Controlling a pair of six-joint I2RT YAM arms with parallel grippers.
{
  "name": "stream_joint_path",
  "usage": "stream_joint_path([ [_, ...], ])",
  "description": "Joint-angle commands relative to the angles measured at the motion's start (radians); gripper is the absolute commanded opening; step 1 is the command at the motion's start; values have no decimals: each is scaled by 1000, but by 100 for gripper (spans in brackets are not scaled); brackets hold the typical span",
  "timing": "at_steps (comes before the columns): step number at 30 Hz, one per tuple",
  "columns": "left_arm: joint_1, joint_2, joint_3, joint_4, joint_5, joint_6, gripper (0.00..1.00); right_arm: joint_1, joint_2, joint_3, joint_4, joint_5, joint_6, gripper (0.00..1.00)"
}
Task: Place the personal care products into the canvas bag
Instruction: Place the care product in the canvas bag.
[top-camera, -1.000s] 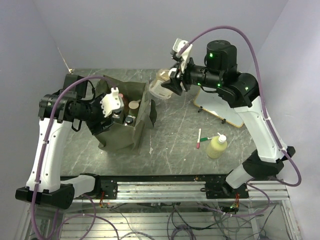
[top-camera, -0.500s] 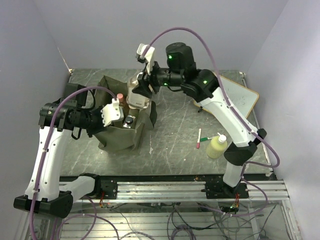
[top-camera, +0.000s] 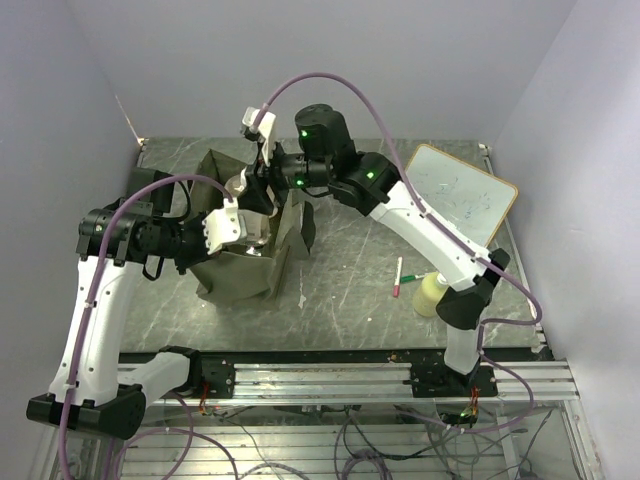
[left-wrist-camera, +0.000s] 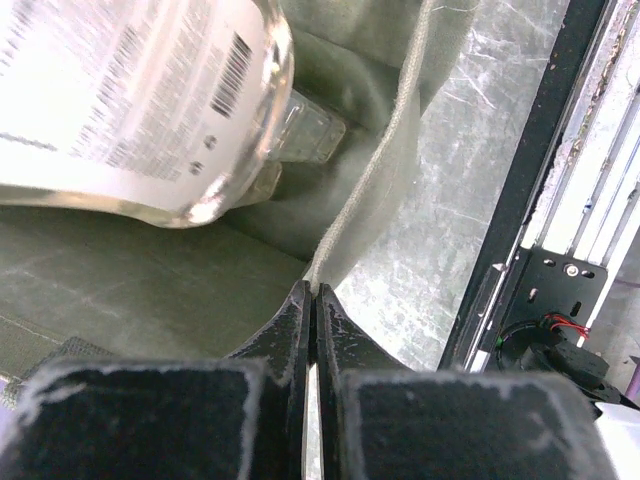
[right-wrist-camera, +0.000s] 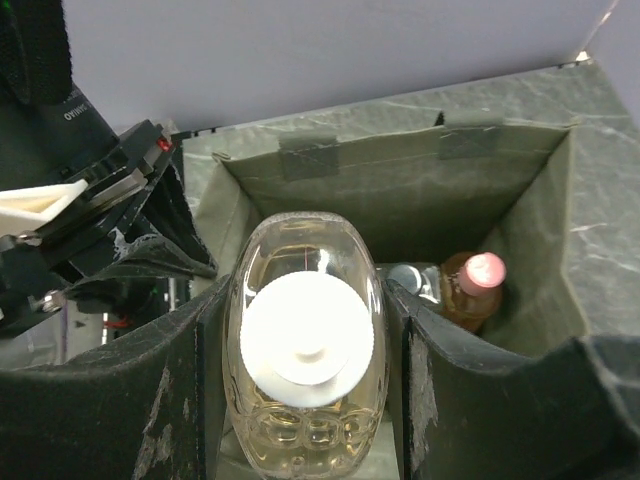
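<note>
The olive canvas bag (top-camera: 240, 268) stands open at the table's left. My left gripper (left-wrist-camera: 313, 292) is shut on its near rim, the fabric edge pinched between the fingers. My right gripper (right-wrist-camera: 305, 335) is shut on a clear bottle (right-wrist-camera: 305, 345) with a white cap, held tilted over the bag's mouth (top-camera: 243, 188). The same bottle fills the upper left of the left wrist view (left-wrist-camera: 140, 100). Inside the bag lie an amber bottle with a pink cap (right-wrist-camera: 470, 290) and a clear one (right-wrist-camera: 410, 278). A pale yellow bottle (top-camera: 432, 293) stands on the table at the right.
Red and green marker pens (top-camera: 398, 277) lie beside the yellow bottle. A wooden-framed whiteboard (top-camera: 462, 195) lies at the back right. The right arm stretches across the table's middle. The black rail (top-camera: 330, 375) runs along the near edge.
The right arm has swung left with the clear bottle, from the bag's right edge to over the bag's mouth. The left gripper has closed on the bag's rim.
</note>
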Motion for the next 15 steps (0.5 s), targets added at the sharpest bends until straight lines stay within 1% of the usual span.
stream_joint_path([
  [1, -3, -20, 3, 15, 68, 1, 7, 14, -1, -28, 189, -71, 105, 0],
  [5, -3, -28, 2, 19, 69, -1, 7, 24, -1, -96, 234, -93, 136, 0],
  [9, -3, -41, -10, 27, 80, -11, 7, 45, -25, -214, 290, -96, 136, 0],
  [15, -3, -53, -26, 27, 82, -17, 7, 69, -33, -344, 320, -88, 104, 0],
])
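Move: The middle of the canvas bag, where the held white-capped bottle is being taken, lies roughly 24 cm below the right hand, about 3 cm to its left and 2 cm back. Inside it, the red-capped bottle stands some 4 cm ahead and 5 cm left of that hand, the grey-capped bottle about level with the hand and 5 cm left, both some 26 cm below. From the left hand, the bag's middle is about 7 cm ahead, 4 cm right and 12 cm below. Down, gathering speed, the right hand sinks about 11 cm through the bag's mouth with the white-capped bottle still gripped, easing some 3 cm left and 3 cm back towards the near wall, clear of the bottles inside. It rolls about 10 degrees, its forward side dropping, and its fingers dip slightly. The left hand stays put, its shut fingers still pinching the near rim. ##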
